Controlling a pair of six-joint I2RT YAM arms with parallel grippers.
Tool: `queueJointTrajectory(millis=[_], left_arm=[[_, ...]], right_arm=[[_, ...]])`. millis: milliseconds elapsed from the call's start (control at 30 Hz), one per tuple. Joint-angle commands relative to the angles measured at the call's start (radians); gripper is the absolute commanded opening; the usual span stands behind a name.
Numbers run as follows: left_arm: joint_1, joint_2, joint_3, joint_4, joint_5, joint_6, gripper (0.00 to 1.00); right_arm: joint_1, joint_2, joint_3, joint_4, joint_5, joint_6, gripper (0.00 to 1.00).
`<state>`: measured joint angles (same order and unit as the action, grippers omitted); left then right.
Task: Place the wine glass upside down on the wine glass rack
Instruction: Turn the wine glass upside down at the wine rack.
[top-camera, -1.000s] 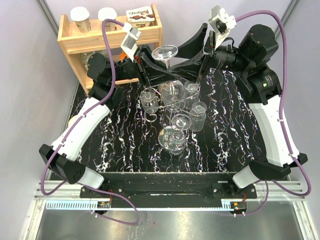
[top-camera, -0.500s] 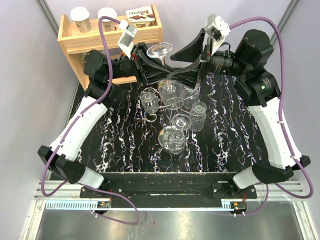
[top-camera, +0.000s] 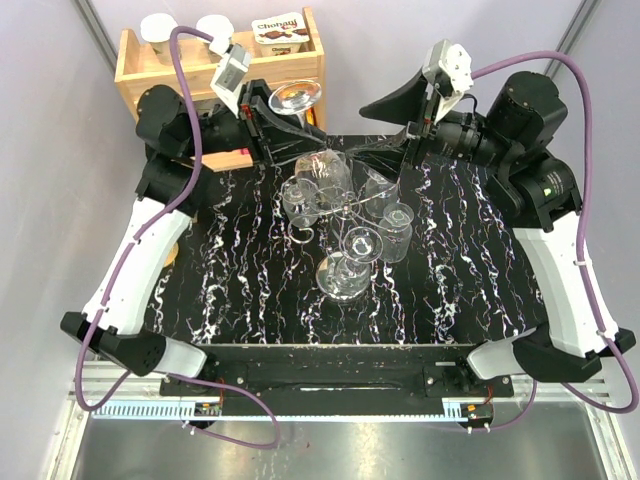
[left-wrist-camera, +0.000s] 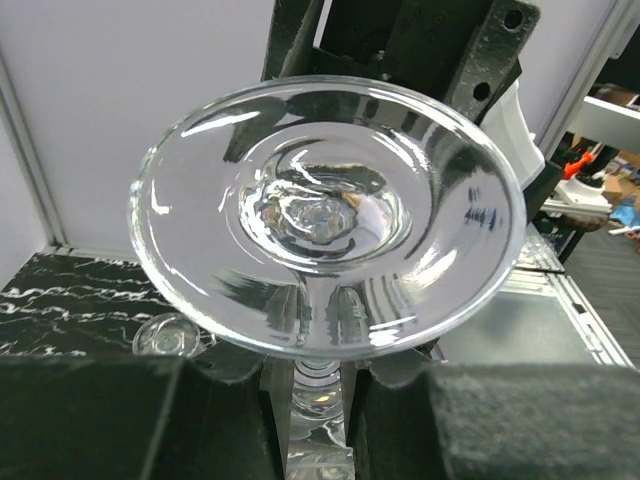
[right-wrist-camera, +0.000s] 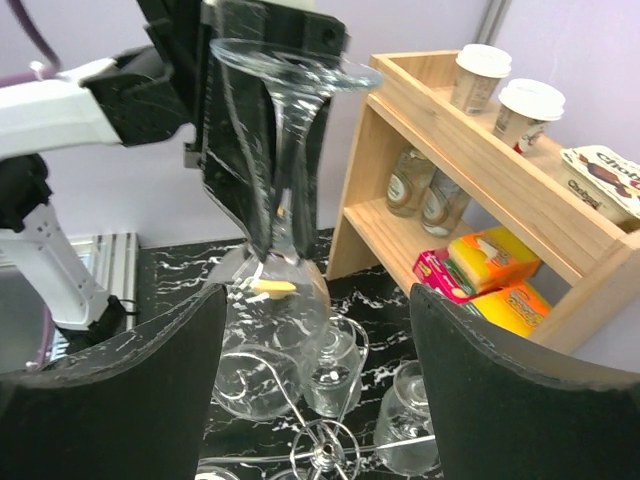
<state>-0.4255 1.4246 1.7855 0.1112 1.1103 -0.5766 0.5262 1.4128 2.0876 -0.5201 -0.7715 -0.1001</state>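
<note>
The wine glass (top-camera: 322, 175) hangs upside down, foot (top-camera: 293, 97) on top, and my left gripper (top-camera: 305, 135) is shut on its stem. The foot (left-wrist-camera: 325, 210) fills the left wrist view, with the stem (left-wrist-camera: 318, 385) pinched between the dark fingers. Its bowl (right-wrist-camera: 270, 310) sits at the back left of the wine glass rack (top-camera: 345, 207), a silver wire stand with a hub (right-wrist-camera: 325, 457) and a disc base (top-camera: 340, 277). Whether the bowl touches a scroll arm I cannot tell. My right gripper (top-camera: 385, 128) is open and holds nothing, to the right of the glass and apart from it.
Several other glasses hang upside down on the rack, among them one at the left (top-camera: 298, 200) and one at the right (top-camera: 397, 228). A wooden shelf (top-camera: 135, 75) with cups, jars and boxes stands at the back left, close behind the left arm.
The left arm has carried the glass left and back, foot now near the shelf. The right gripper has opened wider and drawn back to the right, away from the glass.
</note>
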Motion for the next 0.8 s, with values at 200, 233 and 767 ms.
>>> queueJointTrajectory(millis=[200,233,767], left_arm=[[0.037,-0.116,0.081,-0.264,0.017,0.219,0.0],[0.039,-0.125,0.084,-0.296,0.02,0.239,0.0],[0.057,-0.369,-0.092,-0.608,0.082,0.509,0.0]], right_arm=[[-0.006,-0.04,-0.104,-0.017,0.121,-0.098,0.8],[-0.006,-0.038,-0.11,-0.018,0.127,-0.102,0.8],[-0.008,-0.06,-0.27,-0.112,0.153,-0.308,0.82]])
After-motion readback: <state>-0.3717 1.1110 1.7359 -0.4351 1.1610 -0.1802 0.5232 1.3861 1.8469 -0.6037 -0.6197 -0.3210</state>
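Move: The left hand already holds the wine glass by its stem, foot up. The rack's empty hook lies about 5 cm back, roughly level with it sideways and some 19 cm below. The left hanging glass is 2 cm ahead and 1 cm left, the rear hanging glass 7 cm back and 9 cm right, both about 26 cm down. From the right hand, the empty hook is some 6 cm back, 11 cm left and 21 cm down. Back and leftward the left hand draws, gathering speed over roughly 10 cm and sinking slightly. It keeps its grip on the stem and carries the upside-down glass from above the rack's front to the outer side of the rear-left empty hook, fingers dipping a little. The open, empty right hand sinks about 10 cm and edges forward towards the hanging glasses, fingers tilting down. ##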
